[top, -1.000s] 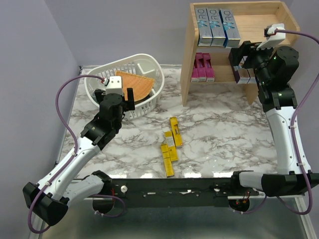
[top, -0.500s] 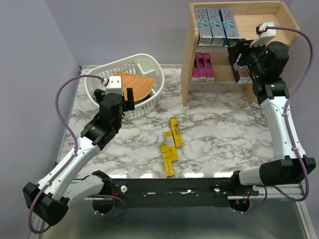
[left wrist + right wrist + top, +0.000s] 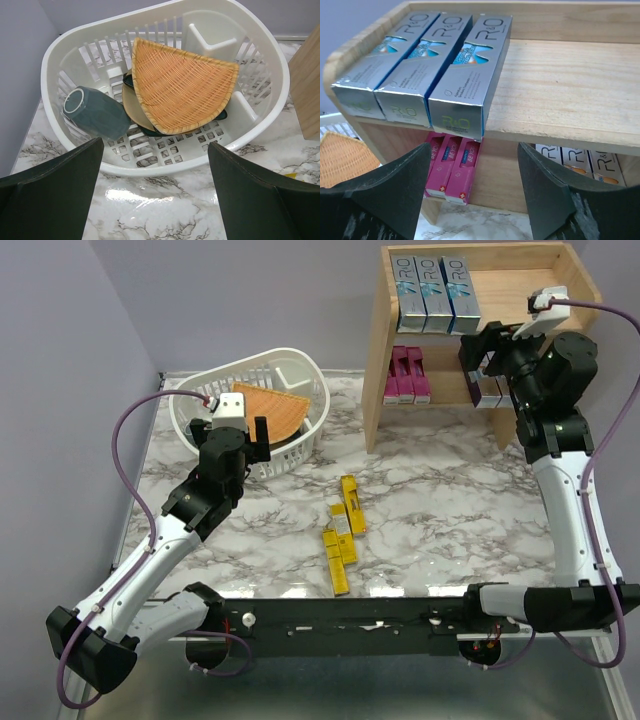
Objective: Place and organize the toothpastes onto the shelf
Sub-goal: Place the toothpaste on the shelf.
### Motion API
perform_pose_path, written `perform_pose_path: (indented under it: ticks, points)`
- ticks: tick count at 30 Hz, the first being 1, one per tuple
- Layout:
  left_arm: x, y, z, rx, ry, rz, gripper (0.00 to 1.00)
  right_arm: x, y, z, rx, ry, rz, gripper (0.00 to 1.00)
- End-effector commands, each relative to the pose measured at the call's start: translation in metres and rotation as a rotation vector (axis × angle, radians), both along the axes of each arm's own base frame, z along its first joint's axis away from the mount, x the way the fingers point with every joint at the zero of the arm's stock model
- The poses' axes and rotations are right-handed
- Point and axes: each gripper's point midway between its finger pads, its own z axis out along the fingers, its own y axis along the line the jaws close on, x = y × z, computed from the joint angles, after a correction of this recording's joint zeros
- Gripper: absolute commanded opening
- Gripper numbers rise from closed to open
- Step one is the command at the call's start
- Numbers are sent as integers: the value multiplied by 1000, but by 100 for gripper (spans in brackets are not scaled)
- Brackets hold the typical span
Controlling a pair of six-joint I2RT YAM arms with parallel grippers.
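Observation:
The wooden shelf (image 3: pixel 525 285) (image 3: pixel 560 75) stands at the back right. Three blue-silver toothpastes (image 3: pixel 435 295) (image 3: pixel 465 70) lie side by side on its top tier. Pink ones (image 3: pixel 408 377) (image 3: pixel 452 167) fill the lower tier's left, and silver ones (image 3: pixel 580 162) its right. Several yellow toothpastes (image 3: pixel 342 530) lie loose on the marble mid-table. My right gripper (image 3: pixel 480 355) (image 3: pixel 472 147) hovers open before the shelf's front, nothing between its fingers. My left gripper (image 3: pixel 255 440) (image 3: pixel 155 145) stands open and holds nothing, just short of the basket.
A white slotted basket (image 3: pixel 300 365) (image 3: pixel 165 167) at the back left holds an orange woven wedge (image 3: pixel 180 85), a grey cup (image 3: pixel 95 112) and dark plates. The shelf's side panel (image 3: pixel 310 85) rises right of it.
Half a second ago the right arm leaned in toward the shelf; it has now drawn back to the right, about where it was a second ago. The left arm has not moved.

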Motion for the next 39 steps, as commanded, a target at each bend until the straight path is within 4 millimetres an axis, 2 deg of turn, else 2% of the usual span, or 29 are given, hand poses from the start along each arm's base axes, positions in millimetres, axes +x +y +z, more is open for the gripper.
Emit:
perform_pose_path:
  ticks: [1, 2, 5, 8, 9, 10, 11, 15, 16, 17, 19, 20, 23, 25, 34, 39]
  points:
    - [2, -1, -3, 0, 2, -13, 99, -22, 0, 24, 34, -41, 6, 78]
    - [1, -1, -3, 1, 1, -11, 99, -24, -1, 35, 46, -66, 4, 78]
    - [1, 0, -2, 3, 1, -8, 99, -21, -6, 51, 69, -107, -23, 78]
    - [1, 0, -2, 3, 1, -5, 99, -8, -19, 65, 78, -129, -86, 78]
    - [1, 0, -3, 5, 1, -6, 99, -8, -21, 80, 78, -161, -95, 78]
    - [2, 0, -3, 6, 2, -6, 99, 6, -23, 74, 67, -142, -104, 78]
    - [2, 0, -4, 5, 3, -5, 99, 12, -27, 73, 58, -134, -115, 78]
    - [2, 0, -4, 9, 5, -6, 99, 39, -32, 80, 26, -136, -120, 77]
    - [3, 0, -4, 8, 5, -4, 99, 40, -33, 91, 7, -162, -123, 77]
    - [3, 0, -5, 10, 6, -5, 99, 56, -46, 81, -4, -138, -150, 77]
    - [3, 0, -7, 13, 11, -3, 99, 66, -52, 79, -37, -130, -155, 77]
    - [4, 0, -7, 13, 11, -3, 99, 79, -57, 74, -45, -120, -154, 77]
    - [5, -1, -11, 21, 22, -2, 99, 92, -69, 68, -66, -104, -169, 77]
    - [6, -1, -13, 27, 30, -1, 99, 108, -75, 52, -85, -69, -171, 77]
    - [10, -2, -21, 41, 55, -3, 99, 136, -50, 12, -149, -7, 21, 77]
    - [11, -3, -22, 39, 57, -6, 99, 133, -23, 3, -148, 4, 190, 77]
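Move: The third, rightmost silver toothpaste on the upper shelf has its middle about 12 cm ahead of the right hand, 2 cm left and roughly level; its near end is only a few centimetres off. The second silver one stands some 5 cm left of it. On the lower shelf, about 18 cm beneath the hand and 12 cm ahead, lie the pink toothpastes 8 cm left and the dark ones 11 cm right. From the left hand, the third silver toothpaste is about 22 cm ahead, 40 cm right and 16 cm up. Empty and still open, the right hand heads for the free shelf space just right of the third silver toothpaste: it backs off about 2 cm while rising, arcs up some 9 cm and forward over the shelf's front edge, swinging right, then sinks to its old height about 14 cm farther in and eases 2 cm left. The left finger ends close beside the carton; touch can't be made out. The left hand dips about 2 cm. ##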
